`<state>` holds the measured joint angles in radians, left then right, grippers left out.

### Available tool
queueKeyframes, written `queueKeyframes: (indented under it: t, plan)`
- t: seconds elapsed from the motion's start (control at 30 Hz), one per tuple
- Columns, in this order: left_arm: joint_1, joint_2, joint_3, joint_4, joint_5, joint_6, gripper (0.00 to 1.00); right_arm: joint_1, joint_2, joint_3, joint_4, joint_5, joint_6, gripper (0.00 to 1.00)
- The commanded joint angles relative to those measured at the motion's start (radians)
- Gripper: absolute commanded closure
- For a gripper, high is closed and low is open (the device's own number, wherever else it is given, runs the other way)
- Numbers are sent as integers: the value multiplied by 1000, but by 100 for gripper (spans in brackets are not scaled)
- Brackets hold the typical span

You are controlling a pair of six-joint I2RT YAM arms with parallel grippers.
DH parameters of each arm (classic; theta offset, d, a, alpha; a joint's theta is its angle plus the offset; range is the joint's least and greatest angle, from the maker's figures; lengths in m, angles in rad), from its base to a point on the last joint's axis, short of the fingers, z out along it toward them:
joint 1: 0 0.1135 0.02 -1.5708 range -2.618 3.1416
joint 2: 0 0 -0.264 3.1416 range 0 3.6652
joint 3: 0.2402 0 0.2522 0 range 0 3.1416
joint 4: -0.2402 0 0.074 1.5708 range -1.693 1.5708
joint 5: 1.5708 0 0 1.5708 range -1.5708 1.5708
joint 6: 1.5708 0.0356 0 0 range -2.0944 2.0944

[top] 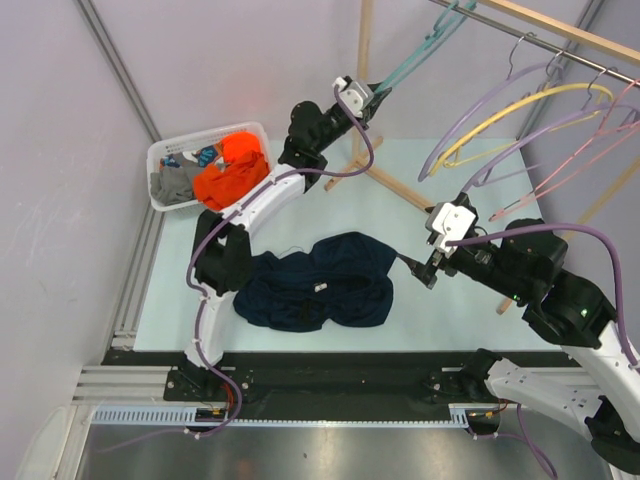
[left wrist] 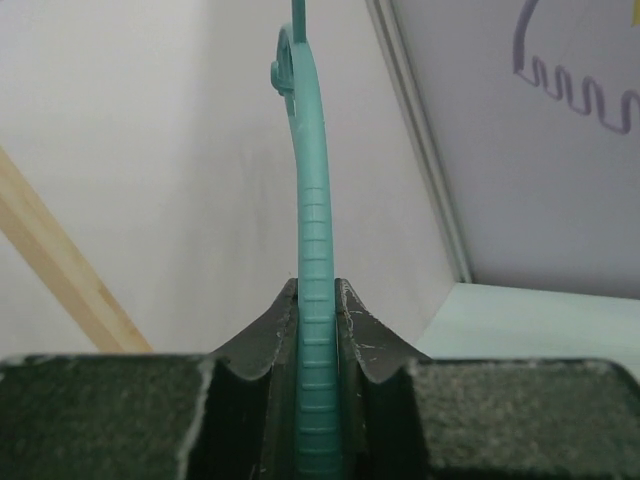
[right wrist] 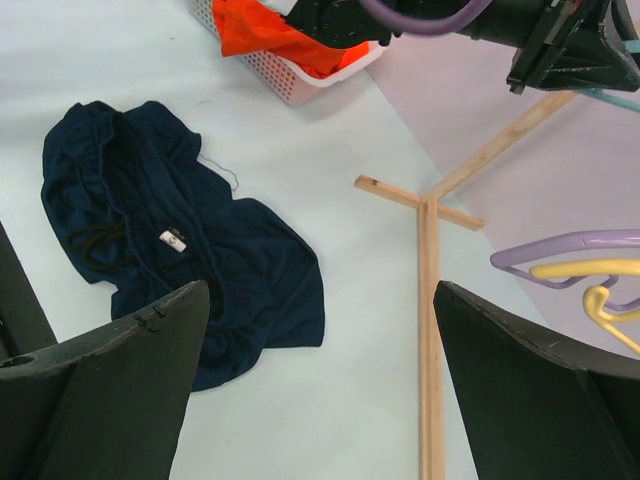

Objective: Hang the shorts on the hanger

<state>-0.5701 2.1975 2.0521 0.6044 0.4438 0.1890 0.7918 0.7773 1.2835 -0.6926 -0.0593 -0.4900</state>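
Note:
The navy shorts [top: 318, 282] lie crumpled on the table in front of the arms, white tag up; they also show in the right wrist view [right wrist: 170, 240]. The teal hanger [top: 425, 45] hangs from the metal rail at the back. My left gripper [top: 362, 97] is raised to it and shut on its lower arm; the left wrist view shows the ribbed teal hanger [left wrist: 315, 300] clamped between the fingers. My right gripper [top: 425, 268] is open and empty, just right of the shorts, above the table [right wrist: 330, 400].
A white basket [top: 170, 155] with an orange garment [top: 232, 170] and grey clothes stands at the back left. Purple, yellow and pink hangers [top: 530, 110] hang on the rail at the right. The wooden rack's foot [right wrist: 428, 300] lies across the table.

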Motion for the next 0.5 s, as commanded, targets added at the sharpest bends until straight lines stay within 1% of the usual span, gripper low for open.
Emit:
queueKeyframes:
  t: [0.0,0.1,0.2,0.27,0.33,0.37,0.47]
  plan:
    - [-13,-127,-52,115,-16,239,100,-2,5,4,7,10,4,0]
    - [-16,-153,-92,164,-45,321,100,-3,8,0,16,6,4,0]
    - [-19,-157,-70,164,-42,390,100,-2,11,-3,22,3,4,0]
    - [-24,-151,-46,156,-31,465,100,-3,13,-3,27,1,5,0]
    - [-28,-151,-33,143,-22,509,100,-2,13,-3,31,1,5,0]
    - [-31,-151,-29,135,-14,562,100,-3,13,-3,31,3,5,0]
    - [-39,-165,-26,106,-11,624,100,-3,10,-3,33,4,4,0]
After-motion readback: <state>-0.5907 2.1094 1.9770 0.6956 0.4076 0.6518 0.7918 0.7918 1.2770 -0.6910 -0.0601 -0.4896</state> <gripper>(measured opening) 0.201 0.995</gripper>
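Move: The left fingers still hold the end of the teal hanger. Its hook, up at the rod, is about 10 cm ahead of that hand, 14 cm to the right and some 14 cm higher. From the same hand the nearest purple hanger is roughly 25 cm to the right, level fore and aft and about 5 cm higher; the navy shorts lie about 23 cm back, 13 cm left and 40 cm below. From the right hand the teal hook is some 42 cm ahead, 5 cm right and 18 cm higher. Upward goes the left hand, about 5 cm, easing some 2 cm to the left and a little back, with most of the rise done before it slows at the end. The wrist tips the fingers up by roughly 25 degrees and swings slightly counter-clockwise, while they keep their grip on the end of the teal hanger, working its hook at the rod. ##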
